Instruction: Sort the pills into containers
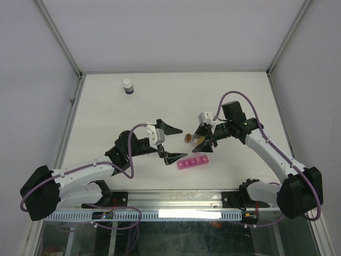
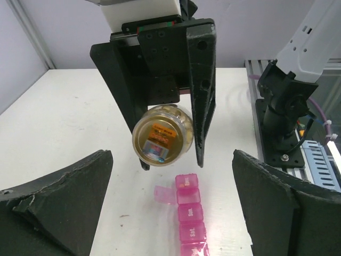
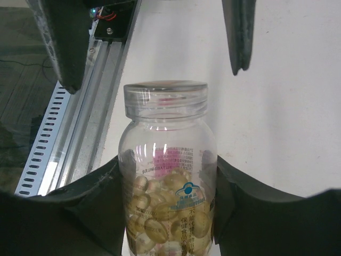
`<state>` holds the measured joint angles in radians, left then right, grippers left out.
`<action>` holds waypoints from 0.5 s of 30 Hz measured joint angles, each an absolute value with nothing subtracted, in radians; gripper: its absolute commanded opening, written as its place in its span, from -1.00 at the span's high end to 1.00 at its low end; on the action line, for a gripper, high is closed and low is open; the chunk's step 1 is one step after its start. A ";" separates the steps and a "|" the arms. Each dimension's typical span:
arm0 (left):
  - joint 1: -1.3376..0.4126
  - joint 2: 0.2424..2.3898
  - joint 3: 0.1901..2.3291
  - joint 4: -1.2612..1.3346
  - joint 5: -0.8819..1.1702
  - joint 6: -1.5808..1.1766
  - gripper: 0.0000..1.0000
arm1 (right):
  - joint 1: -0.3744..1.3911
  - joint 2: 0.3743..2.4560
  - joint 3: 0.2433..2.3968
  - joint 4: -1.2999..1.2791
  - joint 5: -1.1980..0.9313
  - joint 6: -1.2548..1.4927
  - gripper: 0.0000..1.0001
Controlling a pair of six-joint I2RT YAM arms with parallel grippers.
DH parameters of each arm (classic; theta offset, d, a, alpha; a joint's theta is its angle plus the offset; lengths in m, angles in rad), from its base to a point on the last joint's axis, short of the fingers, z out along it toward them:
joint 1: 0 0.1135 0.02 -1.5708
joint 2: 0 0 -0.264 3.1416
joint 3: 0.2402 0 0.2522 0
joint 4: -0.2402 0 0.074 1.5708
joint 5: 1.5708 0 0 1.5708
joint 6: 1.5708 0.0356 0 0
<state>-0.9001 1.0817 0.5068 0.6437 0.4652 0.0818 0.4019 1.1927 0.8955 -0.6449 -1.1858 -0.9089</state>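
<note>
The pink pill-box strip (image 1: 193, 163) lies on the white table between the arms. It also shows in the left wrist view (image 2: 190, 215), with one lid (image 2: 165, 194) flipped open to the side. My right gripper (image 1: 201, 140) is shut on a clear capped vial (image 3: 168, 176) of yellow softgels. It holds the vial tilted over, above the table just beyond the strip's far end (image 2: 162, 136). My left gripper (image 1: 171, 143) is open wide and empty, facing the vial, with the strip below its fingers (image 2: 64, 197).
A white-capped dark bottle (image 1: 127, 86) stands at the back left of the table. The metal rail and the right arm's base (image 2: 285, 122) run along the near edge. The left gripper's fingers (image 3: 58, 42) hang just beyond the vial's mouth.
</note>
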 measured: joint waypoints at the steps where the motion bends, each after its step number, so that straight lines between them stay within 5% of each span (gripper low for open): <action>1: -0.894 1.103 0.519 0.643 0.479 0.091 -0.86 | 0.402 1.193 0.896 -0.651 -1.186 -0.917 1.00; 15: -0.888 1.189 0.586 0.661 0.501 0.088 -0.22 | 0.404 1.193 0.896 -0.677 -1.186 -0.952 1.00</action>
<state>-0.8883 1.1893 0.5858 0.6609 0.5014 0.0879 0.4038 1.1927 0.8955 -0.6765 -1.1862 -0.9524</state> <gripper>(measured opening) 0.690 0.553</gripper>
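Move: The amber bottle's lid, facing the left hand, is about 3 cm to that hand's right and 2 cm ahead, nearly level. The bottle's body is about 8 cm to the right and 1 cm ahead. The pink pill organizer lies roughly 7 cm right, 3 cm back and 15 cm below, its open flap some 4 cm farther out and 2 cm farther right. From the right hand the lid is about 5 cm left, a touch lower. The right fingers keep their grip on the amber bottle, holding it nearly still, while the left hand brings its wide-open fingers back around the lid. It eases about 2 cm right and slightly forward without turning, its fingers drawing in to around two-thirds open on either side of the lid, not yet on it. ##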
